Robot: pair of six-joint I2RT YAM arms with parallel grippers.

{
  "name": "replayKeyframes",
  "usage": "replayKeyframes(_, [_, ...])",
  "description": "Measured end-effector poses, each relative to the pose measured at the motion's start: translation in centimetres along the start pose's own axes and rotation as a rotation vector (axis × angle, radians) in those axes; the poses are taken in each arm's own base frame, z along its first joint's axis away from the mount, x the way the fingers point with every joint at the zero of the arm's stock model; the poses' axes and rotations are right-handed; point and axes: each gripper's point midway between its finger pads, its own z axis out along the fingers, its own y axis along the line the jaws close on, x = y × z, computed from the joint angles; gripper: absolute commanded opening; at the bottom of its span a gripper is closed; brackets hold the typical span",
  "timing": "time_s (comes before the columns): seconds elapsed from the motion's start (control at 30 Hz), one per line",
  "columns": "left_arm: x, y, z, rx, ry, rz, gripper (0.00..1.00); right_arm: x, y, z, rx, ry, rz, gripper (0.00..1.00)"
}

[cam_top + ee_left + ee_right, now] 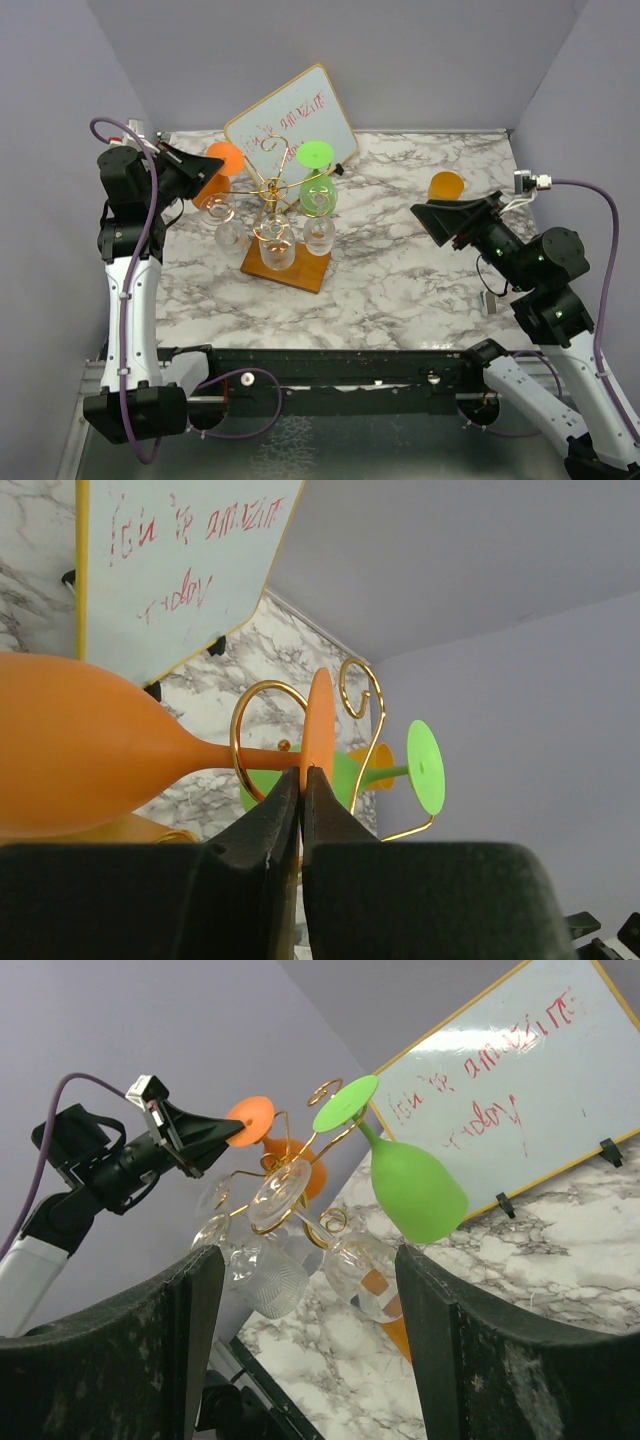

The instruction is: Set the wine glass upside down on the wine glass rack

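The orange wine glass (pixel 70 745) hangs bowl-down at the left side of the gold wine glass rack (pixel 268 190). In the left wrist view its stem crosses a gold curl (pixel 243 715). My left gripper (pixel 302 780) is shut on the rim of the glass's round foot (pixel 319 725), which also shows in the top view as the orange foot (pixel 226 158). My right gripper (pixel 430 220) stands open to the right of the rack, away from it, with nothing between its fingers (pixel 190 1310).
On the rack hang a green wine glass (pixel 318 190) and several clear glasses (pixel 276 245), above its wooden base (pixel 300 272). A tilted whiteboard (pixel 290 115) stands behind. Another orange glass (pixel 446 186) stands at the back right.
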Motion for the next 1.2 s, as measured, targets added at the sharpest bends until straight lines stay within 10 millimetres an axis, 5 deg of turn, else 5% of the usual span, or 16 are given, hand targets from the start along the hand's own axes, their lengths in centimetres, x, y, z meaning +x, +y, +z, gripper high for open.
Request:
replayKeyframes(0.2, [0.4, 0.5, -0.2, -0.019, 0.014, 0.003, 0.10, 0.1, 0.0, 0.0, 0.002, 0.003, 0.010, 0.74])
replayKeyframes(0.7, [1.0, 1.5, -0.3, -0.043, 0.037, 0.063, 0.40, 1.2, -3.1, 0.1, 0.154, 0.027, 0.055, 0.76])
replayKeyframes(1.07, [0.4, 1.4, -1.4, -0.093, 0.035, 0.193, 0.82, 1.0, -7.1, 0.1, 0.368, 0.018, 0.039, 0.76])
replayKeyframes(1.2, [-0.6, 0.7, -2.3, -0.119, -0.003, 0.267, 0.89, 1.2, -9.3, 0.2, 0.471, 0.028, -0.005, 0.76])
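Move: The orange glass, upside down with its stem already in the rack's hook, is pinched at the foot by the left hand; its middle is about 8 cm below and 1 cm ahead. From that hand a clear glass hangs 10 cm back and 3 cm right, 10 cm down; the rack post stands 13 cm right and 5 cm back. From the right hand the yellow glass is some 18 cm ahead, 8 cm right and 30 cm below. Downward by about 2.5 cm the left hand eases while its fingers spread from shut to wide, letting go of the orange glass's foot; it then lifts back to its starting height, drawing slightly back and left as it rolls left side up. Meanwhile the open right hand sinks and reaches forward and right towards the yellow glass, about 9 cm in all, swinging clockwise and tipping down. ##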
